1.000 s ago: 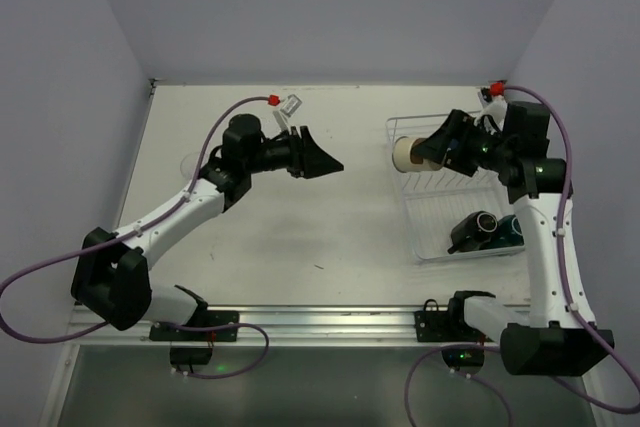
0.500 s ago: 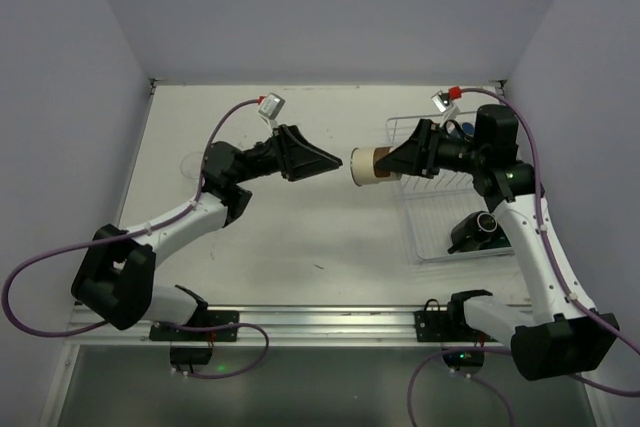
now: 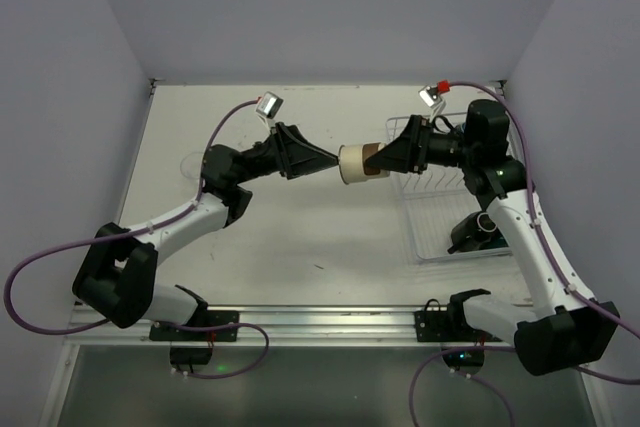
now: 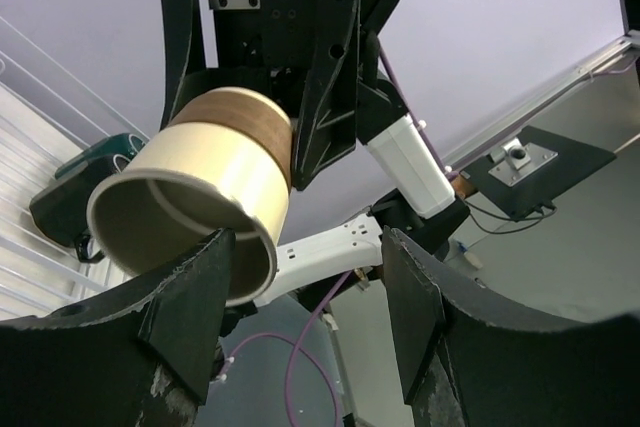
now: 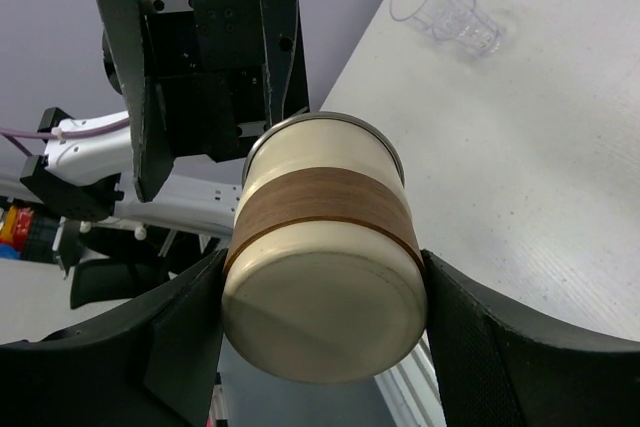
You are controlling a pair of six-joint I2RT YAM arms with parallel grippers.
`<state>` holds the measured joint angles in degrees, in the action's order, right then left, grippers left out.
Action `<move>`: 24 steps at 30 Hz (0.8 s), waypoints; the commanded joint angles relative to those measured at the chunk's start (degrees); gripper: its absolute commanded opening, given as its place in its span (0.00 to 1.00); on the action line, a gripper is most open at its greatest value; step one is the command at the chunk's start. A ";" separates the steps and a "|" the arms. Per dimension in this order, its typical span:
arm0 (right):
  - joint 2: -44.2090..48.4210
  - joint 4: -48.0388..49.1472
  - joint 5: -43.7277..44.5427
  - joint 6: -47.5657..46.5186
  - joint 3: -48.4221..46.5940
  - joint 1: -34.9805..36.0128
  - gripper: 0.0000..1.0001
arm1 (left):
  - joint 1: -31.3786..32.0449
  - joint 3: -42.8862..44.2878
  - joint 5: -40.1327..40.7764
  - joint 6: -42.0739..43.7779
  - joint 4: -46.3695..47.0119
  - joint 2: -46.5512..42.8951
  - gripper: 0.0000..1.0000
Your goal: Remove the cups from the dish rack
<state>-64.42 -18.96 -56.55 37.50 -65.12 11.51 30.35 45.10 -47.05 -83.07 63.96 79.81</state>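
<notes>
A cream cup (image 3: 352, 163) with a brown band lies on its side in mid-air over the table's middle, its base toward my right gripper (image 3: 372, 162), which is shut on it. The right wrist view shows the cup (image 5: 320, 257) wedged between both fingers. My left gripper (image 3: 333, 160) is open, its tips right at the cup's open mouth. From the left wrist, the cup (image 4: 190, 207) sits off to the left, its rim partly behind the left finger (image 4: 190, 317), and the gap between the fingers holds nothing. The dish rack (image 3: 432, 209) stands at the right with a dark cup (image 3: 478, 232) in it.
A clear glass tumbler (image 5: 445, 17) stands on the table's far left, faint from above as the tumbler (image 3: 190, 162). A teal mug (image 4: 100, 167) shows by the rack wires (image 4: 20, 147). Walls close in on three sides.
My right gripper has carried the cream cup out of the rack and leftward to the table's middle. The left gripper rose a little to meet its mouth.
</notes>
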 commanded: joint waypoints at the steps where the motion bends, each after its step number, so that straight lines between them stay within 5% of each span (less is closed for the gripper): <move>1: -1.84 4.20 -1.02 2.93 -0.88 2.37 0.00 | 0.59 -0.02 2.40 -2.18 4.67 0.17 0.64; 7: -3.69 8.15 -1.01 4.78 -0.97 4.05 0.00 | 1.38 0.69 3.98 -4.47 5.20 0.52 0.54; 10: -4.13 9.03 -0.92 4.78 -1.15 4.31 0.00 | 1.47 0.60 3.89 -7.01 7.22 1.75 0.41; 11: -4.22 9.90 -1.01 5.21 -1.06 4.40 0.00 | 1.64 0.34 3.98 -8.50 7.75 2.36 0.29; 14: -4.39 9.65 -0.58 5.05 -1.15 4.40 0.31 | 1.38 0.34 3.28 -10.97 8.98 3.25 0.00; 15: -4.31 8.25 0.73 4.09 -2.02 4.40 0.57 | 1.21 0.86 2.84 -10.98 6.81 3.33 0.00; 17: -4.31 -0.92 4.85 -0.72 -5.60 4.40 0.74 | -0.45 1.39 1.27 -8.28 2.68 2.37 0.00; 19: -4.13 -6.94 11.77 -3.91 -7.99 4.49 0.92 | -2.82 3.93 0.03 -2.31 -11.62 0.19 0.00; 24: -4.83 -26.45 29.81 -9.54 -15.55 4.49 0.98 | -5.56 20.53 6.24 31.61 -63.82 -0.63 0.00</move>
<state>-69.28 -31.46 -39.86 32.91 -75.29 15.97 26.59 55.33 -44.95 -73.95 34.87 81.10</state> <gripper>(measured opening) 0.976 0.033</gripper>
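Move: Hanging mouth-first towards the left gripper, the cream cup with the brown band has its middle about 7 cm to the left hand's right, 2 cm ahead and 3 cm lower. The right hand already holds the cup, its middle some 3 cm left, 1 cm ahead and 1 cm below; the left gripper waits 9 cm left of the right hand, 1 cm back, 2 cm higher. From the right hand, the dish rack's middle is roughly 24 cm right, 12 cm ahead and 28 cm down. Feeding the cup about 2.5 cm leftward, the right hand brings its rim between the left fingers, which shut and pinch the thin wall on the side nearer the robot. The right fingers then open and come off the cup, backing away rightward and forward, while the left hand carries it some 6 cm forward and a little down, wrist turning. ##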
